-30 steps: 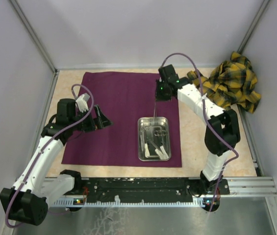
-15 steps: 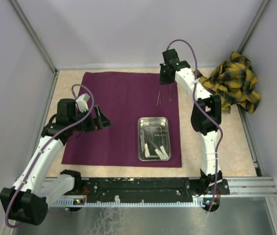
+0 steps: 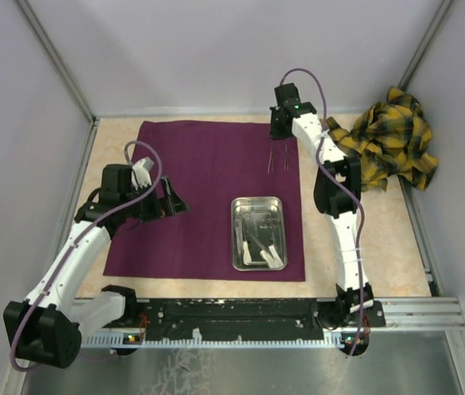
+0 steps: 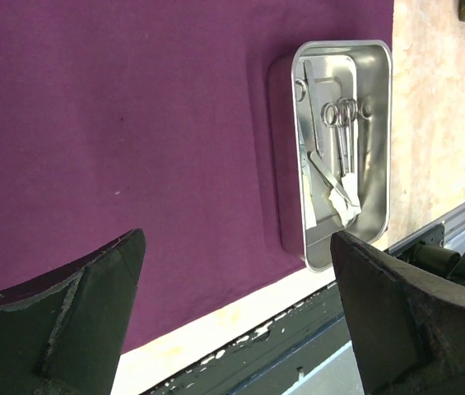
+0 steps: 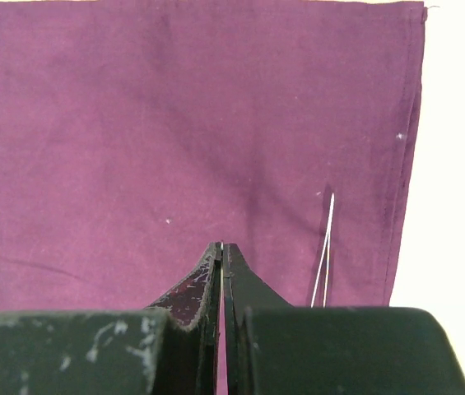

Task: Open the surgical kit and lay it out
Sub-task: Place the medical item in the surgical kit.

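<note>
The surgical kit's dark purple cloth [image 3: 199, 189] lies spread flat. On its right side stands the steel tray [image 3: 234, 233], also in the left wrist view [image 4: 296, 123], holding scissors [image 4: 341, 123] and white pieces [image 4: 343, 202]. My right gripper [image 3: 278, 136] hangs over the cloth's far right corner, shut [image 5: 221, 247] on a thin metal instrument [image 3: 270, 160] that dangles below it. Only a silver sliver of it shows between the jaws. Thin forceps [image 3: 286, 159] lie on the cloth just right of it [image 5: 324, 255]. My left gripper [image 3: 170, 202] is open [image 4: 236, 239] above the cloth's left part, holding nothing.
A crumpled yellow-and-black plaid cloth [image 3: 392, 136] sits at the back right. Grey walls close in the table on three sides. A black and metal rail [image 3: 257, 313] runs along the near edge, past the cloth's front border.
My right arm has carried the thin instrument from just beyond the tray to the cloth's far right corner. The left arm has barely shifted.
</note>
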Controlling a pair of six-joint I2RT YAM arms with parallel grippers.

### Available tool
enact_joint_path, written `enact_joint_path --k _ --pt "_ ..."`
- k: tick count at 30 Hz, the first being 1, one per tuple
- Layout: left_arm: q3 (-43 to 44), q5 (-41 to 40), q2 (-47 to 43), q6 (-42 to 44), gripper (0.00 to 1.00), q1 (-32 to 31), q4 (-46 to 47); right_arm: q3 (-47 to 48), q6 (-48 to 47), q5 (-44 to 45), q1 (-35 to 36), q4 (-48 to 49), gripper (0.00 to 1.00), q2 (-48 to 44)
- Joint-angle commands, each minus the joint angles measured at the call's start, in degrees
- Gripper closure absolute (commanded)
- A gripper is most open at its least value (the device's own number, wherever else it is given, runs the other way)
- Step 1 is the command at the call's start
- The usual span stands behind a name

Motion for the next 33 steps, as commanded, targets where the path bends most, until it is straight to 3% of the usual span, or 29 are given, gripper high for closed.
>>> enact_joint_path --k 1,33 --pt "0.8 -1.0 1.2 1.1 0.00 0.0 1.2 4.8 -1.8 -0.3 -1.0 2.2 1.00 2.3" --pt "0.5 -1.4 4.2 1.6 0.00 0.8 2.8 7.7 -1.1 -0.8 -2.0 6.5 1.00 9.2"
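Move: My right hand holds a thin metal instrument over the far right part of the purple cloth. Its bare spot on the cloth is some 9 cm below and 3 cm ahead. The tweezers already laid out lie about 5 cm to the right, the cloth's far right corner 12 cm ahead and 9 cm right, and the tray's middle 25 cm back and 2 cm left. From my left hand that spot is roughly 34 cm ahead and 22 cm right. Keeping my right fingers shut on the instrument, I lower it towards the bare cloth left of the laid tweezers, sinking about 5 cm while reaching some 3 cm farther out. I hover briefly midway, then finish almost straight down, the wrist holding its angle. My open left hand settles a couple of centimetres lower. ##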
